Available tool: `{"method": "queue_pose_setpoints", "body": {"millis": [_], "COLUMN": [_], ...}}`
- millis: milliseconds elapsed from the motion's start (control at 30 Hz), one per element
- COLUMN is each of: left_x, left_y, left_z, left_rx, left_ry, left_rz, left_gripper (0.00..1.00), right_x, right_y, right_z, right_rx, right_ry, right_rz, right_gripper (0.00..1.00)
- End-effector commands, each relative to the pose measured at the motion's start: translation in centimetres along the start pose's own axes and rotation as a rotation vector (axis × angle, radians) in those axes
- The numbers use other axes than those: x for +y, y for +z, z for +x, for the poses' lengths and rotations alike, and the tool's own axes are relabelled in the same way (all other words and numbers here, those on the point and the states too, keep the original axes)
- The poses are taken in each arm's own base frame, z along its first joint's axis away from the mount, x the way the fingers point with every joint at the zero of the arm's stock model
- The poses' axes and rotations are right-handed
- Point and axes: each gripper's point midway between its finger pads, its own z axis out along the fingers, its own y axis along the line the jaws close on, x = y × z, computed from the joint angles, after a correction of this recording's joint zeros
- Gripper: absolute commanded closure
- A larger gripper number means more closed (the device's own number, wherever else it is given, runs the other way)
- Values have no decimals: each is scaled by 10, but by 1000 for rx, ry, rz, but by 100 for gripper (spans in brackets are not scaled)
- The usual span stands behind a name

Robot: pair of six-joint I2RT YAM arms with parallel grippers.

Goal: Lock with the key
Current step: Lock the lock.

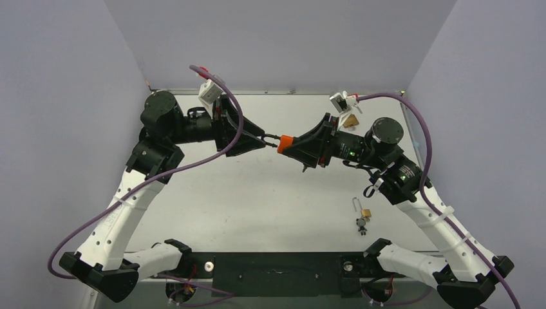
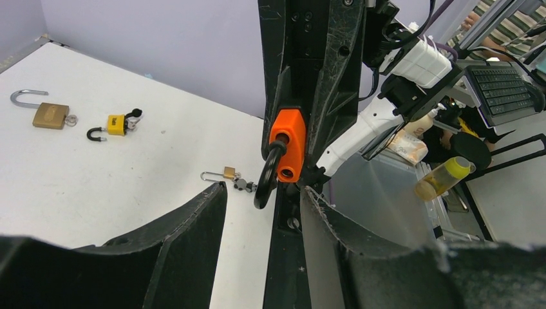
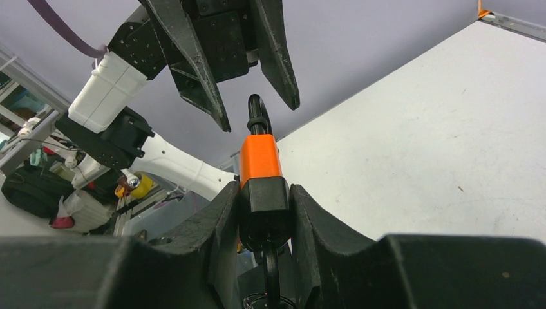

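An orange-and-black padlock (image 1: 285,141) is held in mid-air above the table's middle. My right gripper (image 3: 264,193) is shut on its black end, and the orange half (image 3: 259,159) pokes out past the fingers. A black stem, which looks like the key (image 3: 271,270), sticks out of the black end toward the wrist. The black shackle (image 2: 266,180) hangs swung open, with one hole in the orange body empty. My left gripper (image 2: 264,193) faces it, open, its fingertips (image 3: 219,112) on either side of the shackle tip (image 3: 256,111) without touching it.
A small brass padlock with keys (image 1: 364,215) lies on the table at the near right. A bigger brass padlock (image 2: 50,114) with an open shackle and a yellow padlock (image 2: 116,124) lie near the back right corner. Grey walls enclose the table.
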Motion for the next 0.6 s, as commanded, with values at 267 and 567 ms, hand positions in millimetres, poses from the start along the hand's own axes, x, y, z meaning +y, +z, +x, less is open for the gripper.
{"method": "queue_pose_setpoints", "body": {"millis": [267, 567], "left_x": [-8, -11], "left_y": [6, 10], "left_z": [-9, -3], "left_rx": [-4, 6], "left_ry": [49, 26], "left_rz": [40, 60], "left_gripper": [67, 94], "right_x": [16, 7], "right_y": [-2, -3], "right_z": [-21, -17], "right_rx": [-59, -47], "right_ry": [-81, -104], "right_rz": [-39, 9], "right_gripper": [100, 100]}}
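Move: The orange padlock's open black shackle sits right at the left hand's part-open fingers, its middle about 2 cm to their right, level with them in depth and height. The padlock body lies some 6 cm to the left hand's right and about 1 cm back. From the right hand, which already holds the body, the shackle is about 5 cm to the left, 1 cm ahead and level in height. The black shackle gets closed upon by the left hand's fingers, already either side of its loop. The left hand eases about 1 cm right, farther over the loop, sinking slightly, with a small drift forward and back again, while the fingers narrow from nearly half open to nearly shut and pinch it. The right hand keeps its grip on the padlock body and sinks about 1 cm. ##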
